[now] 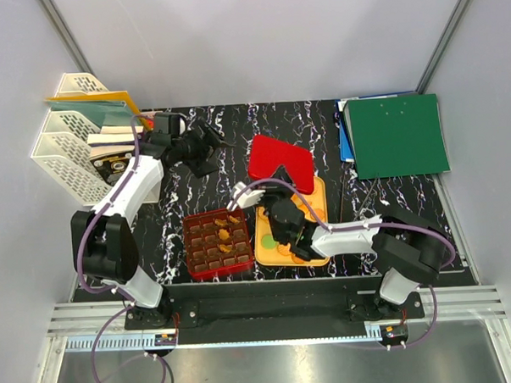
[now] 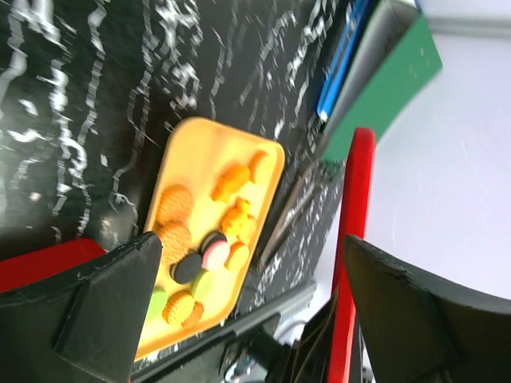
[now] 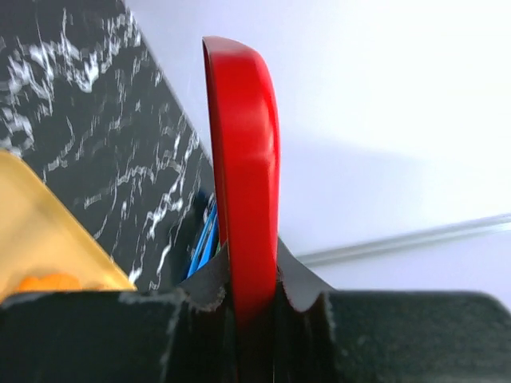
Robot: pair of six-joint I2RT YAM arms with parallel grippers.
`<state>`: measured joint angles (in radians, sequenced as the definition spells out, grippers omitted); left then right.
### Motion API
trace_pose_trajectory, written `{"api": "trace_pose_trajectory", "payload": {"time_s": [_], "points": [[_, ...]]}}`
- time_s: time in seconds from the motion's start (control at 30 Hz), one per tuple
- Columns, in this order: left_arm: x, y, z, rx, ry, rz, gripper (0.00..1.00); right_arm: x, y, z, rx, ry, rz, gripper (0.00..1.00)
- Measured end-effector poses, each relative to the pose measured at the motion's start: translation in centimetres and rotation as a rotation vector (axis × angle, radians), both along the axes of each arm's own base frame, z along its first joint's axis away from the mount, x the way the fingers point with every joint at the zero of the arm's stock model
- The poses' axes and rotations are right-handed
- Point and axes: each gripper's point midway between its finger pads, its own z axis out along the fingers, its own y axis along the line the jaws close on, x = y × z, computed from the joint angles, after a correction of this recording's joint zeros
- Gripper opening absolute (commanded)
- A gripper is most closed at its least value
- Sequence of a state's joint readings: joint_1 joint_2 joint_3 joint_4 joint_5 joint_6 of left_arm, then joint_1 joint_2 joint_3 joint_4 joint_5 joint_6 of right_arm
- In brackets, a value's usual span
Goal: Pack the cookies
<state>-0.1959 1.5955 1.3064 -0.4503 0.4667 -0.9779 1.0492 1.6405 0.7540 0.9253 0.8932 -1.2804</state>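
The cookies (image 2: 200, 247) lie on a yellow tray (image 2: 196, 140): orange ones, plus green, pink and black. A few orange cookies (image 1: 226, 235) sit in cells of the red grid box (image 1: 195, 264), left of the tray (image 1: 317, 207). My right gripper (image 3: 251, 295) is shut on the edge of a red lid (image 3: 243, 159), which it holds roughly flat above the tray's far end (image 1: 280, 161). At the back left of the mat my left gripper (image 1: 204, 147) is open and holds nothing. Its view looks between its fingers (image 2: 96, 303) at the tray and the lid's edge (image 2: 355, 239).
White file racks (image 1: 67, 140) with papers stand at the back left, close to the left arm. A green folder (image 1: 397, 134) on blue ones lies at the back right. The mat ends at a metal rail along the near edge.
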Motion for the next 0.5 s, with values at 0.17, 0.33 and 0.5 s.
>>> {"api": "trace_pose_trajectory", "payload": {"time_s": [0.17,0.33,0.5], "points": [[-1.0,-1.8,0.2,-0.034,-0.019,-0.085,0.99,-2.3,2.6,1.2,0.003,-0.062,0.112,0.00],[-2.6,-3.4,-0.3,-0.080,-0.019,-0.173,0.99,-4.3,3.9,-0.2,-0.026,-0.053,0.193,0.00],[-3.2,-4.4,-0.2,-0.110,-0.036,-0.218,0.88,-4.9,4.5,-0.4,-0.025,-0.051,0.218,0.00]]}}
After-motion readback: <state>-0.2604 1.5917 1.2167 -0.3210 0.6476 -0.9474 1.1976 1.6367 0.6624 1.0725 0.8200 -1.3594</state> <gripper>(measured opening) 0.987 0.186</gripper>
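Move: The right hand already holds the red lid by its near edge, the lid's middle about 4 cm ahead of that hand and level with it. The left hand's open fingers wait about 15 cm to its left and 6 cm farther out. From the left hand, the lid's middle lies some 15 cm right and 2 cm back, at about its height. On the table, the compartment box sits roughly 18 cm left, 17 cm back and 18 cm below the right hand; the cookie tray 4 cm right, 12 cm back, 19 cm below. Still pinching the red lid, the right hand draws back and left, roughly 5 cm each way, turning some 10 degrees counter-clockwise to bring the lid's left side to the other gripper. The left hand comes right about 4 cm and back 3 cm to meet it, swinging about 10 degrees clockwise, its fingers staying wide open around the lid's left edge; no touch by them can be made out. ##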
